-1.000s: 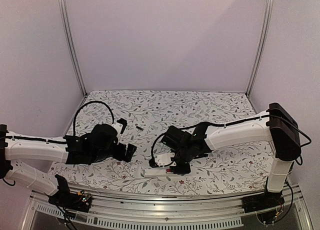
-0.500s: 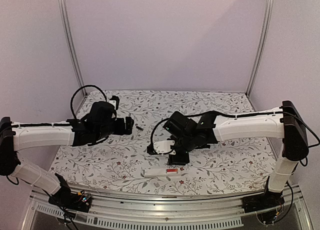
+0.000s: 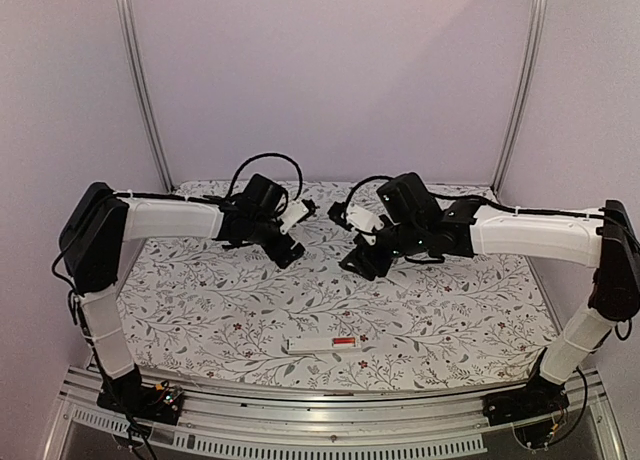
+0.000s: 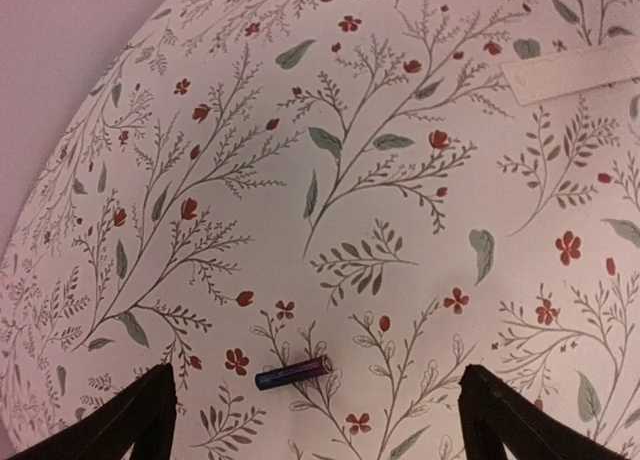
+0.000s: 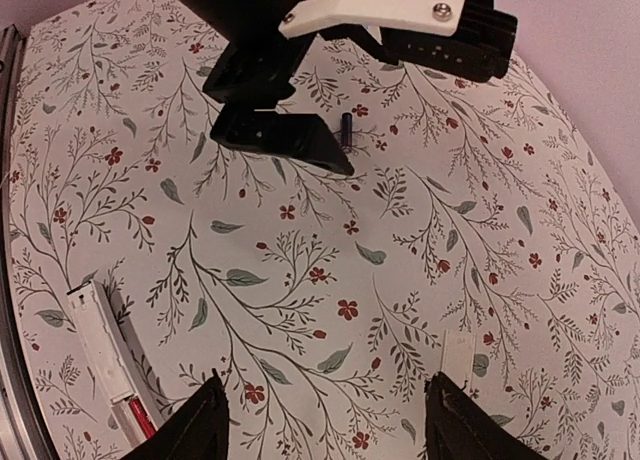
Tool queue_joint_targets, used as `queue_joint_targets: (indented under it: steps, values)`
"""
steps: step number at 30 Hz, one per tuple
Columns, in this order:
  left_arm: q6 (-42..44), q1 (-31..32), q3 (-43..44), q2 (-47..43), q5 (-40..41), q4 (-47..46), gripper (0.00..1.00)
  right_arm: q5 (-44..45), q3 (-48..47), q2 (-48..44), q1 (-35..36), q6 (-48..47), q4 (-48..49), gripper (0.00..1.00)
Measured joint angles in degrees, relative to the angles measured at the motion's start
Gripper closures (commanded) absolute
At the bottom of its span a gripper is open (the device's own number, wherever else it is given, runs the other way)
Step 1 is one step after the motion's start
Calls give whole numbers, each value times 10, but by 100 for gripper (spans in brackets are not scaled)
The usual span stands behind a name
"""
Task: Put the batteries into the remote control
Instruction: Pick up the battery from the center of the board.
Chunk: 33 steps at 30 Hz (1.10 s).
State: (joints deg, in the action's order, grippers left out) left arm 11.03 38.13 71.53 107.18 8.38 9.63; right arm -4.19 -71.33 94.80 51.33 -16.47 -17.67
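The remote control is a white bar lying near the table's front edge, with a red-orange battery sitting in it. The right wrist view shows the remote at lower left with that battery. A dark battery lies loose on the cloth. My left gripper hovers over it, open, with the battery between its fingers but apart from both. My right gripper is open over bare cloth, facing the left gripper's black fingers and the dark battery.
The table wears a floral cloth. A small white strip lies on the cloth near my right gripper and shows too in the left wrist view. Both grippers are close together at mid back. Purple walls and metal posts enclose the table.
Both arms swung from the front of the table to the back middle. The right gripper opened and left the remote behind with the red-orange battery in it.
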Motion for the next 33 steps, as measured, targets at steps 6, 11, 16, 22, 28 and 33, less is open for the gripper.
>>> queue_joint_targets:
  steps: [6, 11, 16, 22, 28, 33]
  values:
    - [226, -31, 78, 78, -80, 139, 6, -22, 59, -29, -10, 21, 31, 33]
    - [342, -96, 117, 101, -137, 195, 6, -31, 100, -61, -9, 22, 51, 32]
    - [423, -121, 134, 106, -179, 208, 7, -35, 126, -84, -10, 21, 64, 33]
    - [462, -125, 216, 175, -224, 261, 9, -35, 154, -90, -11, 22, 75, 33]
    - [478, -127, 237, 206, -238, 293, 14, -35, 167, -95, -12, 25, 75, 33]
    - [477, -128, 239, 209, -249, 310, 39, -34, 170, -108, -12, 28, 77, 33]
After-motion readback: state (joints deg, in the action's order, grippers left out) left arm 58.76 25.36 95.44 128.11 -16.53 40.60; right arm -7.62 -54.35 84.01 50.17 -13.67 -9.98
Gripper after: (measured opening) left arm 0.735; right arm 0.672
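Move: Nearly under the open left hand lies the loose dark battery, about 10 cm down, 4 cm to the left and 1 cm ahead. The remote, its red battery already in, lies some 24 cm back and 8 cm to the right of that hand; the white cover is roughly 24 cm right and 5 cm back. From the right hand the dark battery is about 14 cm ahead, 17 cm left and 17 cm below. Sinking some 9 cm onto the dark battery in two drops, with a shift to the left between them that ends about 4 cm over, the left hand turns roughly 40 degrees clockwise and tips its fingers steeper; they straddle the battery and begin to close, no touch visible yet. The right hand backs off about 5 cm, right and back, sinking slightly. ##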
